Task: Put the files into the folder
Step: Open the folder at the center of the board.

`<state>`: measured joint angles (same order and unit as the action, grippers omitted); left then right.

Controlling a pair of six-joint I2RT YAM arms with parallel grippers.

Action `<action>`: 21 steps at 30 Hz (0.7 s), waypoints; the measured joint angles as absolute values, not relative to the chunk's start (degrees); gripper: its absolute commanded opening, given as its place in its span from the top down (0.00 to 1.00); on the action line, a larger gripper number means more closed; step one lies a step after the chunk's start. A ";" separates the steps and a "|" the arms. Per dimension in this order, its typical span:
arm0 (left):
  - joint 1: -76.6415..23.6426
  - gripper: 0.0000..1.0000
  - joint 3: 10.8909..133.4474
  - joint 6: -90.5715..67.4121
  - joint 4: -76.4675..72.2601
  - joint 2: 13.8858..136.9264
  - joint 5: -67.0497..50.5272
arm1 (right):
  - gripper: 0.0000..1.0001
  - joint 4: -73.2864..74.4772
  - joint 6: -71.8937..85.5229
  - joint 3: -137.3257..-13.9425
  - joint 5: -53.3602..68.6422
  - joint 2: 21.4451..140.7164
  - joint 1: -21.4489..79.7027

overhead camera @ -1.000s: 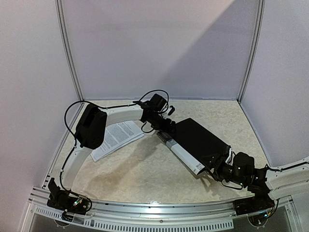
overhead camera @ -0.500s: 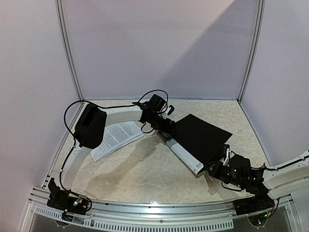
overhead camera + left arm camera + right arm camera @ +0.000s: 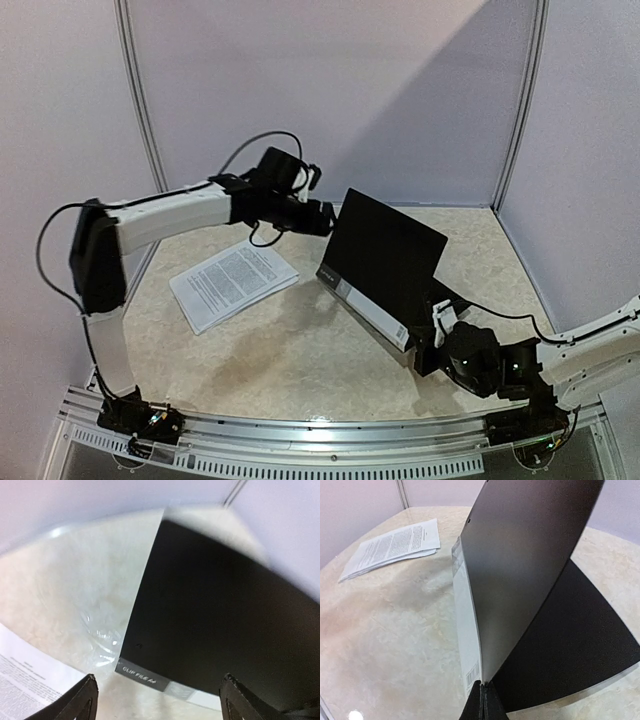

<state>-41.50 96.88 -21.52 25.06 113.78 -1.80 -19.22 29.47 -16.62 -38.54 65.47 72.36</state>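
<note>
The black folder (image 3: 385,255) lies right of centre with its front cover (image 3: 520,565) lifted steeply, hinged along the white spine strip (image 3: 372,312). My right gripper (image 3: 483,684) is shut on the cover's near corner; the back cover (image 3: 580,630) stays flat on the table. My left gripper (image 3: 328,217) hangs open just left of the raised cover's top corner, with nothing between its fingers (image 3: 85,695); from the left wrist, the folder (image 3: 215,615) lies ahead of them. The files (image 3: 232,283), white printed sheets, lie flat to the left, also in the right wrist view (image 3: 395,545).
Booth walls close the table at the back and both sides, with a corner post (image 3: 515,110) at the rear right. The left arm's white link (image 3: 170,215) spans above the files. A metal rail (image 3: 320,445) runs along the near edge.
The right gripper closed on the cover's corner and the cover swung from flat to steeply raised. The left arm lifted up and back from the folder's far end.
</note>
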 measured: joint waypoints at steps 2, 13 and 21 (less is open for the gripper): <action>-41.47 0.16 93.38 -24.49 22.96 105.62 -0.80 | 1.00 -17.69 25.47 -17.58 -41.43 66.43 74.06; -41.45 0.18 75.24 -47.79 11.86 90.91 -5.87 | 1.00 -13.56 4.14 -29.98 -56.14 83.26 85.10; -41.52 0.60 74.74 -55.24 14.17 92.38 -8.21 | 1.00 -12.62 -3.88 -34.96 -62.54 92.05 89.49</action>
<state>-41.52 74.74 -55.24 14.17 92.38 -8.21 -12.62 -3.88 -34.96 -62.54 92.05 89.49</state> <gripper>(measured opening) 0.631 0.005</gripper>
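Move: The raised cover's far free corner is the left hand's aim: about 8 cm ahead, 6 cm to the right and 4 cm above. The spine's far end lies 2 cm ahead of that hand and 16 cm below; the files are level with it, some 26 cm left and 17 cm below. The right hand already pinches the cover's near side; from there the far free corner is about 31 cm ahead, 14 cm left and 12 cm up, the spine's near end 1 cm ahead, 3 cm left and 7 cm below. Swinging leftward about 7 cm and back nearly 4, the right hand keeps its pinch and rolls its left side down some 45 degrees, turning the cover over towards the spine. The left hand rises steeply about 12 cm, then sinks roughly half of that while going back and slightly left, its left side rolling down; its fingers begin to close around the cover's free edge. ##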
